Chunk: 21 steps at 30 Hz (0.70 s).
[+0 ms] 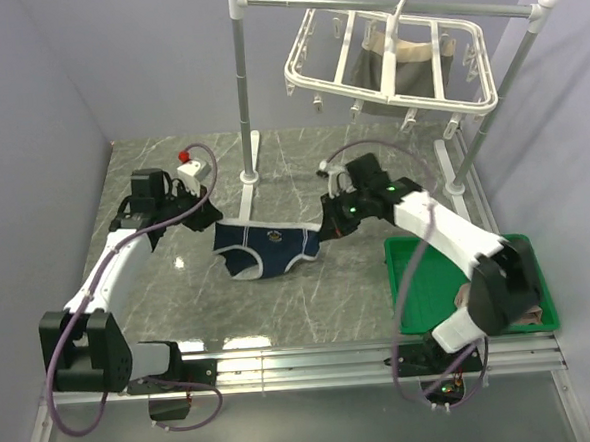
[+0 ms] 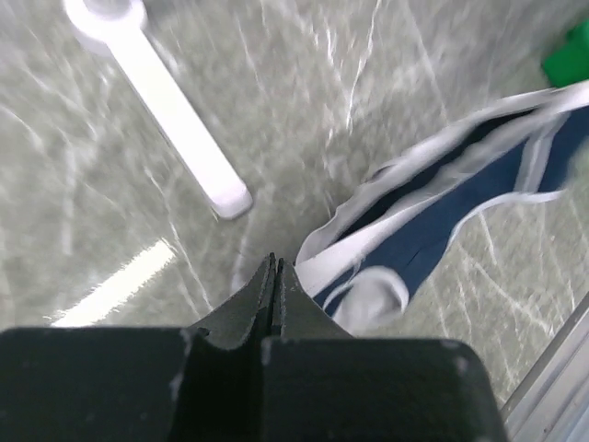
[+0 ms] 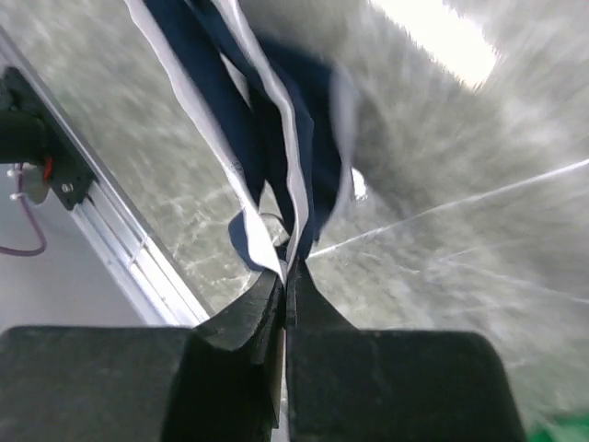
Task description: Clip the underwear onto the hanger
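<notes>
The navy underwear [image 1: 266, 246] with white piping hangs stretched between my two grippers, just above the marble table. My left gripper [image 1: 212, 218] is shut at its left waistband corner. In the left wrist view the white band [image 2: 433, 175] runs off from the closed fingertips [image 2: 274, 262]. My right gripper [image 1: 326, 229] is shut on the right corner, and folds of the navy cloth [image 3: 276, 138] rise from its tips [image 3: 290, 267]. The white hanger [image 1: 390, 60] hangs tilted from the rail at the back, well above and behind both grippers.
The white pole stand [image 1: 242, 94] carries the rail, with its foot [image 2: 175, 120] close to my left gripper. An olive-grey garment [image 1: 371, 71] hangs on the hanger. A green tray [image 1: 418, 274] at right holds a beige garment [image 1: 531, 312]. A metal rail [image 1: 383, 356] runs along the table's near edge.
</notes>
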Each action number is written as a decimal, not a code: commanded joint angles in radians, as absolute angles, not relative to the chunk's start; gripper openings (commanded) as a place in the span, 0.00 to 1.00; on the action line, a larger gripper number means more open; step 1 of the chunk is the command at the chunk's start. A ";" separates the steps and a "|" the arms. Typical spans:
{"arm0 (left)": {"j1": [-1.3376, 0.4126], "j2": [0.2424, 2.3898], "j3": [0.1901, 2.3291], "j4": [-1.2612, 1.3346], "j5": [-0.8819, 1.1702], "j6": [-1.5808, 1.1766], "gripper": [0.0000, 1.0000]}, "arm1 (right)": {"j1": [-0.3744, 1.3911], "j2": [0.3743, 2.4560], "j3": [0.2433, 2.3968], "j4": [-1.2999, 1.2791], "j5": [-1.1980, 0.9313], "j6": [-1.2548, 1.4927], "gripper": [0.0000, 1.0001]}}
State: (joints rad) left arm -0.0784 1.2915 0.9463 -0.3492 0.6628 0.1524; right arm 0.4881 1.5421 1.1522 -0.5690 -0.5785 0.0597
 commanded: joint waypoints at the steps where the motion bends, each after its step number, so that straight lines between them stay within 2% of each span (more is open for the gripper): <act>1: -0.074 1.181 1.017 -0.362 0.748 0.144 0.01 | 0.488 1.359 1.131 -0.597 -0.511 -0.039 0.00; 5: -0.075 1.100 1.022 -0.396 0.808 0.176 0.01 | 0.509 1.246 1.114 -0.669 -0.462 -0.142 0.00; 11: -0.103 1.017 1.072 -0.644 0.911 0.303 0.00 | 0.508 1.126 1.173 -0.878 -0.477 -0.339 0.00; 16: -0.190 0.953 1.062 -0.777 0.934 0.302 0.00 | 0.508 1.022 1.238 -1.028 -0.486 -0.437 0.00; 21: -0.249 1.027 0.993 -0.723 0.916 0.194 0.00 | 0.557 1.029 1.165 -1.033 -0.367 -0.465 0.00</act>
State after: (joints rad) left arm -0.2371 0.9730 1.0306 -0.7280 0.9047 0.2543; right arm 0.5240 1.0088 1.1904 -0.9821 -0.4572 -0.4099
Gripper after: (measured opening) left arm 0.012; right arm 0.012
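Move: Both hands already pinch the waistband ends, the underwear hanging between them. The hanger's near clips are some 15 cm ahead, 9 cm right and 25 cm above the right hand; the green box's middle is about 8 cm back, 37 cm right and 10 cm below. From the left hand those clips are roughly 8 cm ahead, 33 cm right and 22 cm higher; the stand's left foot is 14 cm ahead, 6 cm right and 15 cm below. Both closed hands lift the underwear some 9 cm, drawing back about 10 cm and rightwards, keeping their pinch. ##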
